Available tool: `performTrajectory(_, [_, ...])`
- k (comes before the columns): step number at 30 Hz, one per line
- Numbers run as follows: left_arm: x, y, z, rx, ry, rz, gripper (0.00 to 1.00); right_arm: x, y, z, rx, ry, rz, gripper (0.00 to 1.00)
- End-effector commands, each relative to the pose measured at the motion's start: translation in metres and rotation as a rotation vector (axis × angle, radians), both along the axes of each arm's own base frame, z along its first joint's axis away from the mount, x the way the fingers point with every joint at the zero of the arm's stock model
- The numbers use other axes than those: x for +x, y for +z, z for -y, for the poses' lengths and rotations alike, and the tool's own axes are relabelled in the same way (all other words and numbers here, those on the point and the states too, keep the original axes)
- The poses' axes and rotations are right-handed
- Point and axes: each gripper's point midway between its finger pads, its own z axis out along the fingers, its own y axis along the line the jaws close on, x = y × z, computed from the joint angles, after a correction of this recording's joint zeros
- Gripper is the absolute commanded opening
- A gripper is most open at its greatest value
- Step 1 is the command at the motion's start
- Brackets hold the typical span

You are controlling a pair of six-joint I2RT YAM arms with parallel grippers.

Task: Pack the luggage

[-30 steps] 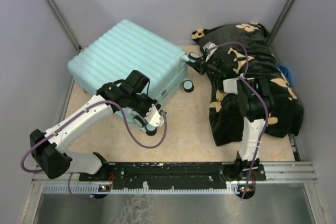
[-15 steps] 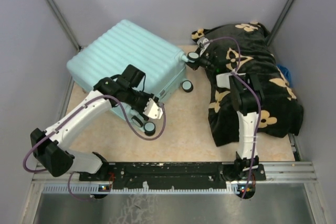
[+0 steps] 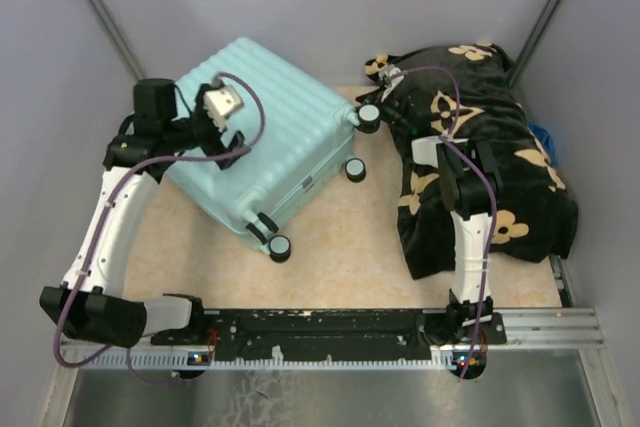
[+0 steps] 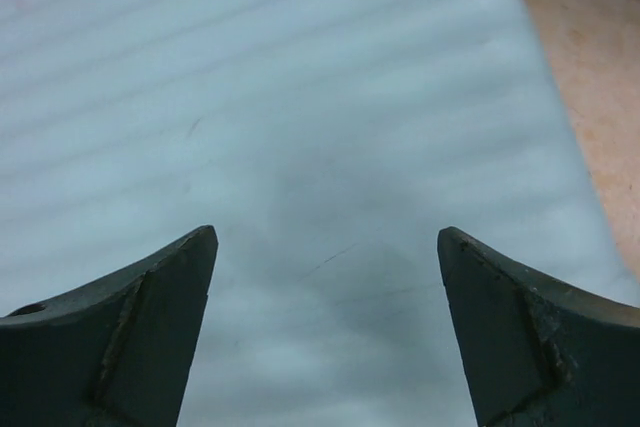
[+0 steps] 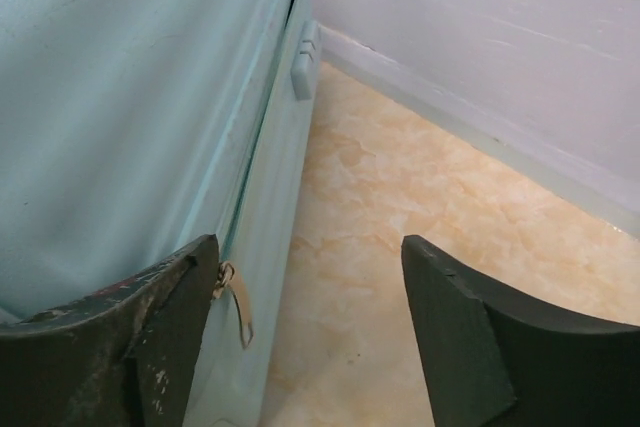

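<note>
The luggage (image 3: 262,125), a pale mint-blue ribbed suitcase, lies flat and closed on the tan floor at the back left. My left gripper (image 3: 232,129) hovers over its left part. In the left wrist view that gripper (image 4: 327,237) is open above the ribbed shell (image 4: 300,97), holding nothing. My right gripper (image 3: 378,107) is at the suitcase's right corner, by a black wheel (image 3: 368,115). The right wrist view shows it (image 5: 310,247) open, with the suitcase's side (image 5: 150,97) and a small zip pull (image 5: 236,299) just beside its left finger.
A black blanket with tan flower motifs (image 3: 500,162) lies heaped at the right, under my right arm. Something blue (image 3: 545,137) peeks out behind it. Two more wheels (image 3: 355,169) (image 3: 280,245) stick out on the suitcase's near side. Grey walls close in on three sides.
My left arm has swung from the suitcase's near corner up over its left part, and its jaws have opened. The right gripper has opened at the right corner. The suitcase has shifted slightly.
</note>
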Motion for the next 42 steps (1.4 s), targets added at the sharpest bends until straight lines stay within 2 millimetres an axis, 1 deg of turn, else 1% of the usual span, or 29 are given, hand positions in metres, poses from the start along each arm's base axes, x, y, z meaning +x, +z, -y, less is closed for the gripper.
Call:
performTrajectory(1, [0.028, 0.039, -0.052, -0.330, 0.340, -0.089, 0.97, -0.011, 0.065, -0.022, 0.016, 0.082, 0.208, 0.79])
performTrajectory(3, [0.034, 0.038, -0.079, -0.441, 0.459, -0.167, 0.96, -0.007, 0.064, -0.023, 0.019, 0.072, 0.200, 0.84])
performTrajectory(5, [0.036, 0.035, -0.102, -0.531, 0.573, -0.232, 0.96, -0.004, 0.063, -0.025, 0.022, 0.070, 0.196, 0.86])
performTrajectory(7, [0.035, 0.034, -0.124, -0.611, 0.681, -0.267, 0.96, -0.008, 0.064, -0.029, 0.022, 0.086, 0.203, 0.87])
performTrajectory(9, [0.032, 0.031, -0.148, -0.673, 0.803, -0.266, 0.96, -0.015, 0.065, -0.033, 0.018, 0.116, 0.206, 0.87])
performTrajectory(11, [0.025, 0.019, -0.178, -0.684, 0.951, -0.261, 0.95, -0.026, 0.064, -0.039, 0.006, 0.143, 0.212, 0.88])
performTrajectory(12, [0.020, 0.007, -0.195, -0.661, 1.053, -0.261, 0.93, -0.031, 0.064, -0.041, -0.002, 0.156, 0.221, 0.88])
performTrajectory(13, [0.016, -0.005, -0.208, -0.630, 1.117, -0.261, 0.92, -0.037, 0.061, -0.044, -0.011, 0.172, 0.223, 0.89])
performTrajectory(14, [0.012, -0.017, -0.213, -0.607, 1.142, -0.275, 0.92, -0.042, 0.060, -0.046, -0.016, 0.182, 0.227, 0.90])
performTrajectory(15, [0.010, -0.028, -0.210, -0.598, 1.122, -0.305, 0.92, -0.047, 0.059, -0.048, -0.020, 0.196, 0.227, 0.90])
performTrajectory(17, [0.010, -0.041, -0.187, -0.631, 0.995, -0.393, 0.91, -0.056, 0.057, -0.051, -0.023, 0.220, 0.229, 0.91])
performTrajectory(18, [0.010, -0.044, -0.172, -0.661, 0.911, -0.440, 0.90, -0.061, 0.056, -0.052, -0.023, 0.233, 0.228, 0.91])
performTrajectory(20, [0.014, -0.040, -0.149, -0.718, 0.740, -0.480, 0.84, -0.072, 0.054, -0.054, -0.027, 0.257, 0.224, 0.91])
performTrajectory(21, [0.018, -0.038, -0.144, -0.738, 0.698, -0.486, 0.83, -0.079, 0.056, -0.055, -0.028, 0.267, 0.227, 0.91])
performTrajectory(24, [0.033, -0.040, -0.140, -0.743, 0.618, -0.501, 0.81, -0.100, 0.053, -0.057, -0.036, 0.296, 0.231, 0.91])
performTrajectory(28, [0.065, -0.055, -0.134, -0.681, 0.550, -0.518, 0.80, -0.135, 0.048, -0.058, -0.058, 0.327, 0.241, 0.91])
performTrajectory(30, [0.084, -0.064, -0.128, -0.657, 0.521, -0.528, 0.79, -0.150, 0.047, -0.056, -0.061, 0.326, 0.226, 0.91])
performTrajectory(31, [0.095, -0.065, -0.125, -0.641, 0.500, -0.521, 0.78, -0.157, 0.045, -0.055, -0.063, 0.325, 0.215, 0.91])
performTrajectory(32, [0.104, -0.071, -0.120, -0.622, 0.486, -0.526, 0.77, -0.163, 0.043, -0.053, -0.069, 0.316, 0.203, 0.91])
performTrajectory(35, [0.131, -0.088, -0.098, -0.561, 0.420, -0.538, 0.75, -0.176, 0.037, -0.049, -0.097, 0.273, 0.170, 0.91])
performTrajectory(36, [0.139, -0.094, -0.092, -0.549, 0.401, -0.547, 0.74, -0.183, 0.032, -0.048, -0.106, 0.268, 0.154, 0.91])
performTrajectory(39, [0.163, -0.108, -0.072, -0.520, 0.346, -0.553, 0.69, -0.204, 0.039, -0.047, -0.115, 0.250, 0.152, 0.89])
performTrajectory(40, [0.172, -0.117, -0.066, -0.507, 0.326, -0.558, 0.68, -0.211, 0.038, -0.048, -0.123, 0.244, 0.147, 0.88])
performTrajectory(42, [0.186, -0.123, -0.056, -0.476, 0.297, -0.544, 0.67, -0.225, 0.035, -0.052, -0.138, 0.251, 0.140, 0.88])
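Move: The turned suitcase's left corner is about 19 cm to the left hand's left, 3 cm farther out and some 8 cm lower; the near upper wheel lies about 17 cm back, 5 cm right and 8 cm down. From the right hand, the zipper side it works on is about 3 cm left and 2 cm back, level with it. The right-hand upper wheel is roughly 6 cm straight back and 4 cm up, and the blanket's middle 10 cm back, 27 cm right and 12 cm lower. Fingertips come down against the suitcase's left corner as the left hand swings about 20 cm left, turning counter-clockwise, sinks, then pushes that corner some 18 cm forward, turning partly back while its wide-open fingers narrow a little. The right hand, its finger still against the zipper side, waits as its fingers finish opening, then pulls the wheel corner back about 15 cm. ##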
